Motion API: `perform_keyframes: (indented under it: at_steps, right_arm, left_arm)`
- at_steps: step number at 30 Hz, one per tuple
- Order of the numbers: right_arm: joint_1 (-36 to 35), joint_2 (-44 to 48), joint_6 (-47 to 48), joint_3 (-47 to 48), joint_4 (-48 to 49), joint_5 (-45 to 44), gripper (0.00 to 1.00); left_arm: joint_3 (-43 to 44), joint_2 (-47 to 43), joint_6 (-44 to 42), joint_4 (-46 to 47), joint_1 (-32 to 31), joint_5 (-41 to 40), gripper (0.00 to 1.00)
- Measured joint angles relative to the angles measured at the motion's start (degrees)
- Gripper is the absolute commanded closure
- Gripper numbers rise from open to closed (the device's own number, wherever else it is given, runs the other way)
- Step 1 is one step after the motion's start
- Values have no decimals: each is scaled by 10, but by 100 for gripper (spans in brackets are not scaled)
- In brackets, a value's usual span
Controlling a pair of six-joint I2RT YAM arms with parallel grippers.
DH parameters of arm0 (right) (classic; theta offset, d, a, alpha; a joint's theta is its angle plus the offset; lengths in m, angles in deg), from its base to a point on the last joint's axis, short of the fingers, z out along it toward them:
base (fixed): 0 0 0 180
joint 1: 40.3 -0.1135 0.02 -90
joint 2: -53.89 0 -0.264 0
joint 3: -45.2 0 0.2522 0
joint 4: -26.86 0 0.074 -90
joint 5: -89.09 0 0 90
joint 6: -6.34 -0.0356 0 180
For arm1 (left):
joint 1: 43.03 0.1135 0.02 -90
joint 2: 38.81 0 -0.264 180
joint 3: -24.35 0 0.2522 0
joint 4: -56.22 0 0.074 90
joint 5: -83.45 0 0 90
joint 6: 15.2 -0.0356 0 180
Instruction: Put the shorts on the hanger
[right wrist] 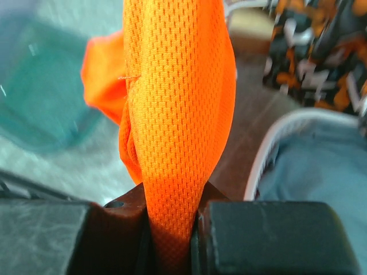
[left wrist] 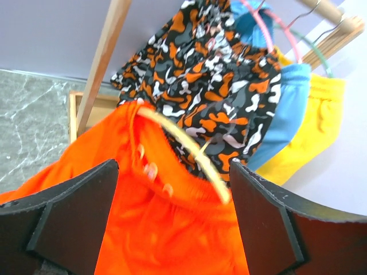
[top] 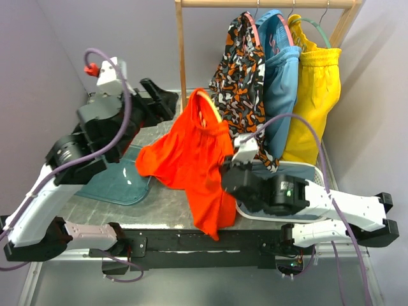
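Note:
The bright orange-red shorts (top: 191,159) hang in the air over the middle of the table, with one leg trailing down toward the front edge. The hanger (top: 215,109) is a thin tan rim that pokes out at the shorts' waistband; in the left wrist view the hanger (left wrist: 182,142) curves across the gathered band of the shorts (left wrist: 166,229). My right gripper (top: 229,173) is shut on a bunched fold of the shorts (right wrist: 178,103), pinched in the right gripper (right wrist: 172,229). My left gripper (left wrist: 172,223) stands open just left of the shorts with fabric between the spread fingers, apart from both; from above, the left gripper (top: 159,95) sits beside the waistband.
A wooden rack (top: 180,51) at the back carries patterned shorts (top: 242,70), blue shorts (top: 280,76) and yellow shorts (top: 315,95) on pink and green hangers. A teal tray (top: 118,182) lies at the left. A white basket (top: 312,169) with grey-blue cloth sits at the right.

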Motion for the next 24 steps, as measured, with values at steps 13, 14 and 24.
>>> perform_keyframes:
  at_steps: [13, 14, 24]
  right_arm:
    - [156, -56, 162, 142, 49, 25, 100]
    - [161, -62, 174, 153, 52, 26, 100]
    - [211, -82, 254, 218, 78, 33, 100]
  left_arm:
    - [0, -29, 2, -21, 0, -6, 19]
    - [0, -29, 1, -22, 0, -7, 19]
    - [-21, -34, 1, -22, 0, -14, 20]
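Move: The right hand holds the orange shorts by their side cloth, with the pale hanger above in the waistband. The free left part of the rack's rail lies about 32 cm ahead, nearly in line sideways and some 28 cm above. The camouflage shorts hang about 22 cm ahead, 5 cm right and 8 cm higher, with the blue shorts 12 cm farther right. From the left hand, that rail spot is roughly 23 cm ahead, 15 cm right and 6 cm above. Up and forward in one climbing sweep, the right hand carries the orange shorts on their hanger towards the rail, about 12 cm up and 10 cm out, edging slightly right. Its fingers keep their pinch on the cloth while the wrist tips up a good 10 degrees and turns about as much clockwise. ##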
